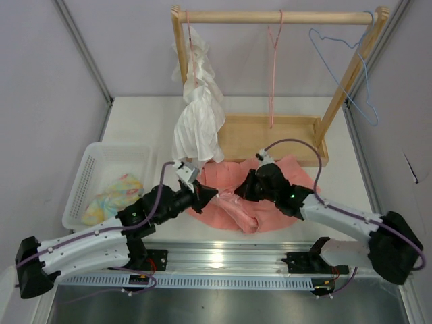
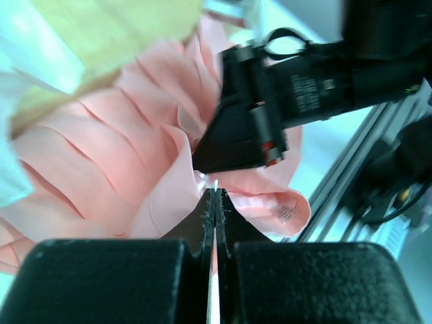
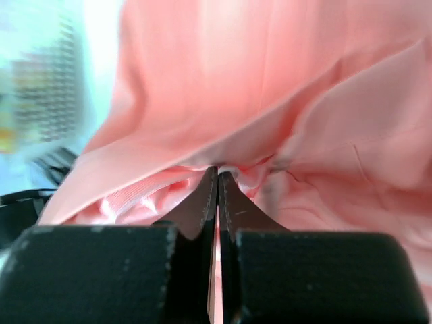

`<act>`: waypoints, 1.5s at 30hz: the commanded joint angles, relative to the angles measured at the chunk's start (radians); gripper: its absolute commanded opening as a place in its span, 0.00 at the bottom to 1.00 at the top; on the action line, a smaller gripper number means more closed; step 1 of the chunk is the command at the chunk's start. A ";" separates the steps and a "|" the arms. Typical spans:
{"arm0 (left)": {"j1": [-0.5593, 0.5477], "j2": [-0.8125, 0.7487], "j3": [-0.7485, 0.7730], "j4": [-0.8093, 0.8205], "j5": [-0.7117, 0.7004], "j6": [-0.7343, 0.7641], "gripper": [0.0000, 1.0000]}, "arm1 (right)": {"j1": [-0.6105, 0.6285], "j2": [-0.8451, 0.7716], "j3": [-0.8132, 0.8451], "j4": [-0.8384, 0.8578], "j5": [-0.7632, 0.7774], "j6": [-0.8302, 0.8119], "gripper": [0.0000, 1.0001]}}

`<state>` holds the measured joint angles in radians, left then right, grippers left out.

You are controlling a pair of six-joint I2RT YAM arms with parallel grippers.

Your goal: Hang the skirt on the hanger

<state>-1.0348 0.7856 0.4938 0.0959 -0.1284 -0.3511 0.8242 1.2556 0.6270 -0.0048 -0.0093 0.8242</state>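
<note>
The salmon-pink pleated skirt lies bunched on the table in front of the wooden rack. My left gripper is shut on a fold of its near-left edge; in the left wrist view the jaws pinch thin pink cloth of the skirt. My right gripper is shut on the skirt just beside it, fingertips buried in fabric. It also shows in the left wrist view as the black right gripper. The pink wire hanger hangs bare from the rod.
A wooden rack stands behind the skirt, its rod carrying a white ruffled garment at left and a light-blue hanger at right. A white basket at left holds a yellow-and-blue cloth.
</note>
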 commanded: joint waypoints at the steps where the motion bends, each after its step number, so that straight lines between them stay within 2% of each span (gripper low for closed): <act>1: 0.010 -0.107 0.044 -0.069 -0.088 -0.071 0.00 | -0.005 -0.203 0.114 -0.225 0.126 -0.039 0.00; 7: 0.012 -0.210 0.165 -0.223 -0.223 -0.103 0.00 | -0.008 -0.386 0.298 -0.495 0.268 -0.079 0.00; 9: 0.010 -0.233 0.216 -0.283 -0.295 -0.109 0.00 | -0.019 -0.418 0.410 -0.576 0.320 -0.102 0.00; 14: 0.010 -0.258 0.397 -0.340 -0.385 -0.114 0.00 | -0.039 -0.412 0.676 -0.672 0.387 -0.184 0.00; 17: 0.010 -0.249 0.497 -0.419 -0.495 -0.137 0.00 | -0.056 -0.374 0.830 -0.739 0.475 -0.247 0.00; 21: 0.010 -0.269 0.551 -0.484 -0.609 -0.158 0.00 | -0.135 -0.337 0.954 -0.794 0.508 -0.304 0.00; 24: 0.010 -0.281 0.568 -0.536 -0.677 -0.203 0.00 | -0.210 -0.325 0.985 -0.820 0.496 -0.329 0.00; 28: 0.010 -0.272 0.580 -0.620 -0.744 -0.241 0.00 | -0.357 -0.312 0.975 -0.839 0.390 -0.347 0.00; 32: 0.010 -0.272 0.549 -0.669 -0.758 -0.314 0.00 | -0.589 -0.317 0.863 -0.795 0.109 -0.335 0.00; 35: 0.016 -0.249 0.490 -0.680 -0.752 -0.383 0.00 | -0.680 -0.311 0.742 -0.719 -0.057 -0.312 0.00; 40: 0.051 -0.224 0.336 -0.676 -0.706 -0.547 0.00 | -0.727 -0.282 0.622 -0.641 -0.126 -0.292 0.00; 43: 0.078 -0.223 0.221 -0.630 -0.630 -0.613 0.00 | -0.731 -0.288 0.550 -0.607 -0.153 -0.290 0.00; 45: 0.078 -0.227 0.128 -0.529 -0.567 -0.606 0.00 | -0.728 -0.300 0.513 -0.600 -0.175 -0.281 0.00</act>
<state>-0.9688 0.5598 0.7155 -0.5438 -0.7815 -0.8745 0.0990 0.9916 1.1580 -0.7158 -0.1017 0.5304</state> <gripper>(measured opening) 0.005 0.009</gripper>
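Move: Both shut grippers have the pink skirt's gathered waist edge between them. Its bulk lies about 14 cm right, 6 ahead and 18 below the left hand; from the right hand about 6 right, 2 ahead and 9 below. The middle pink hanger hangs some 23 cm ahead, 8 right and 18 above the right hand. From the left hand, the white skirt hangs about 20 cm ahead and 6 left, the basket stands 10 ahead, 38 left and 15 below. Up and apart: the right hand keeps its pinch on the pink skirt, climbs about 35 cm while swinging rightward, then eases forward and sinks halfway back, yawing clockwise. The left hand rises and goes some 16 cm left, fingers shut, comes free of the cloth, then sinks again, turning about 45 degrees counter-clockwise. ##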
